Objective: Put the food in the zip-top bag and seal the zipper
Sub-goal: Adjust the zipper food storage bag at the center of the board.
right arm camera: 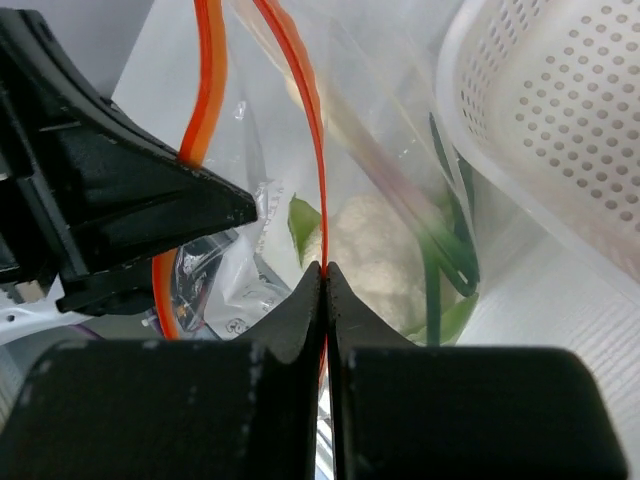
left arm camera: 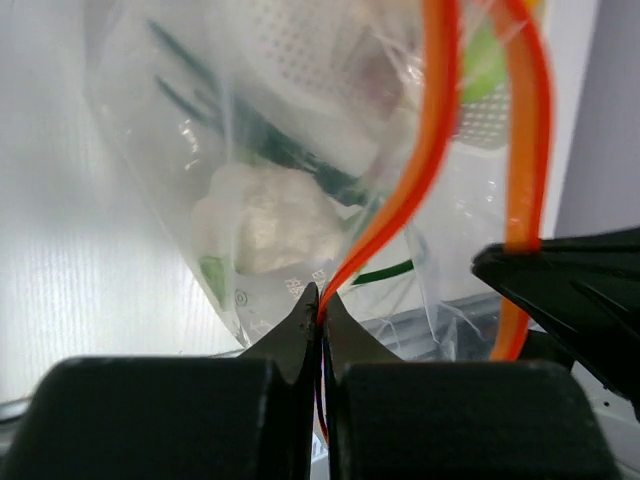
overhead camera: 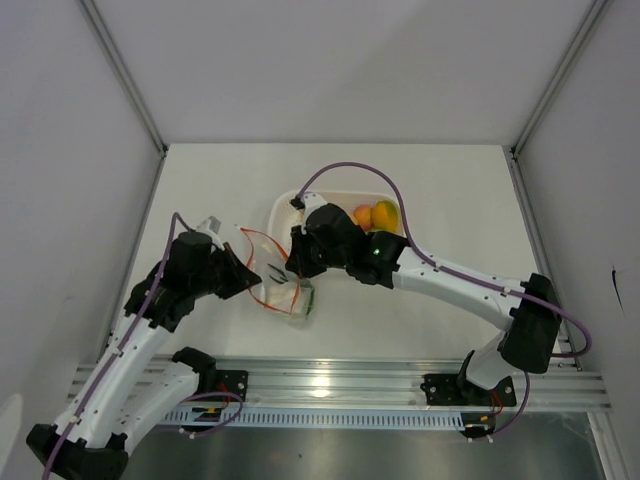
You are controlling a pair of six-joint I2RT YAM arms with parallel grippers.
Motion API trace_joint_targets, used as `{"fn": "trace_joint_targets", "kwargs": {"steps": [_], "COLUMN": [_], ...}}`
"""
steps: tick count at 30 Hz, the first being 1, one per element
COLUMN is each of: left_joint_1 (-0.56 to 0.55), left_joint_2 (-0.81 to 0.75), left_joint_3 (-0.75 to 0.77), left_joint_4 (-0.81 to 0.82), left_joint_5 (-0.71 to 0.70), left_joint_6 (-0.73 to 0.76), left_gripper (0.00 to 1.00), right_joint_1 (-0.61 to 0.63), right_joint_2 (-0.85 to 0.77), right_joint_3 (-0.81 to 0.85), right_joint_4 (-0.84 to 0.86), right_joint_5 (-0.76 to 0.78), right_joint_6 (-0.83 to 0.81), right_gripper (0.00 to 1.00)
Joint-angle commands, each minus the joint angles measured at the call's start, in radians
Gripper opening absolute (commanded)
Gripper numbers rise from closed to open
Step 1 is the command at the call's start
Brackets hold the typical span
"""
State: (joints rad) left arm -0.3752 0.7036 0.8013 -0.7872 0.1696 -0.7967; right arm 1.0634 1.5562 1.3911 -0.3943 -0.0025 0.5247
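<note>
The zip-top bag (overhead camera: pixel 283 290) lies between my two grippers, just in front of the white basket. Its red-orange zipper (overhead camera: pixel 262 240) stands open as two separate strips. My left gripper (left arm camera: pixel 322 308) is shut on one zipper strip (left arm camera: pixel 425 150). The right gripper (right arm camera: pixel 325 270) is shut on the other strip (right arm camera: pixel 300 90). Inside the bag I see a white cauliflower (left arm camera: pixel 265 220) and a green onion (right arm camera: pixel 435 260). An orange (overhead camera: pixel 363 215) and a yellow lemon (overhead camera: pixel 386 213) lie in the basket.
The white perforated basket (overhead camera: pixel 285 205) stands right behind the bag, its wall (right arm camera: pixel 560 110) close to the right gripper. The left gripper's black body (right arm camera: pixel 120 200) is near on the right wrist view's left. A metal rail (overhead camera: pixel 330 385) runs along the near edge.
</note>
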Motion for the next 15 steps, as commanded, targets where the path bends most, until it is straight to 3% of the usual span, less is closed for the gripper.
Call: {"fn": "trace_joint_targets", "kwargs": {"steps": [1,5,8,15], "left_joint_1": [0.002,0.002,0.002,0.002], "left_joint_2": [0.016,-0.177,-0.222,-0.087], "left_joint_3": [0.067,0.096,0.098,0.062], "left_joint_4": [-0.064,-0.03,-0.04,-0.082], "left_joint_5": [-0.022,-0.073,-0.13,-0.105], "left_joint_6": [-0.015,-0.035,-0.039,-0.001], "left_gripper": [0.0,0.0,0.01,0.01], "right_joint_1": [0.012,0.015,0.015,-0.008], "right_joint_2": [-0.018,-0.057,-0.068,-0.025], "right_joint_3": [0.069,0.075,0.068,0.063], "right_joint_4": [-0.026,-0.034,-0.017,-0.015], "right_joint_5": [0.035,0.024,0.015,-0.014], "right_joint_6": [-0.04,-0.026,-0.011,-0.011], "right_gripper": [0.0,0.0,0.0,0.0]}}
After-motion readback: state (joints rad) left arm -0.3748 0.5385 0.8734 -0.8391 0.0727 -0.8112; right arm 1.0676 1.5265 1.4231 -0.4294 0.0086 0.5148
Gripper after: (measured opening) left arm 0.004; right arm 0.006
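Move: Both hands already pinch the bag's orange-edged mouth at opposite sides. From the left hand, the bag's middle is about 4 cm right, 1 cm back and 9 cm below; from the right hand, 4 cm left, 4 cm back and 12 cm below. Inside, the cauliflower lies about 5 cm right, 2 cm back and 13 cm below the left hand. The white basket is roughly 17 cm right, 10 cm ahead and 14 cm below the left hand. Both hands keep their shut pinch on the bag's mouth as the left hand, after a slight dip, pulls its edge up about 7 cm and some 2 cm left and back, away from the right hand, its fingers tipping up some 15 degrees, then sinks a little. The right hand nearly holds its place, rising only about 2 cm. ##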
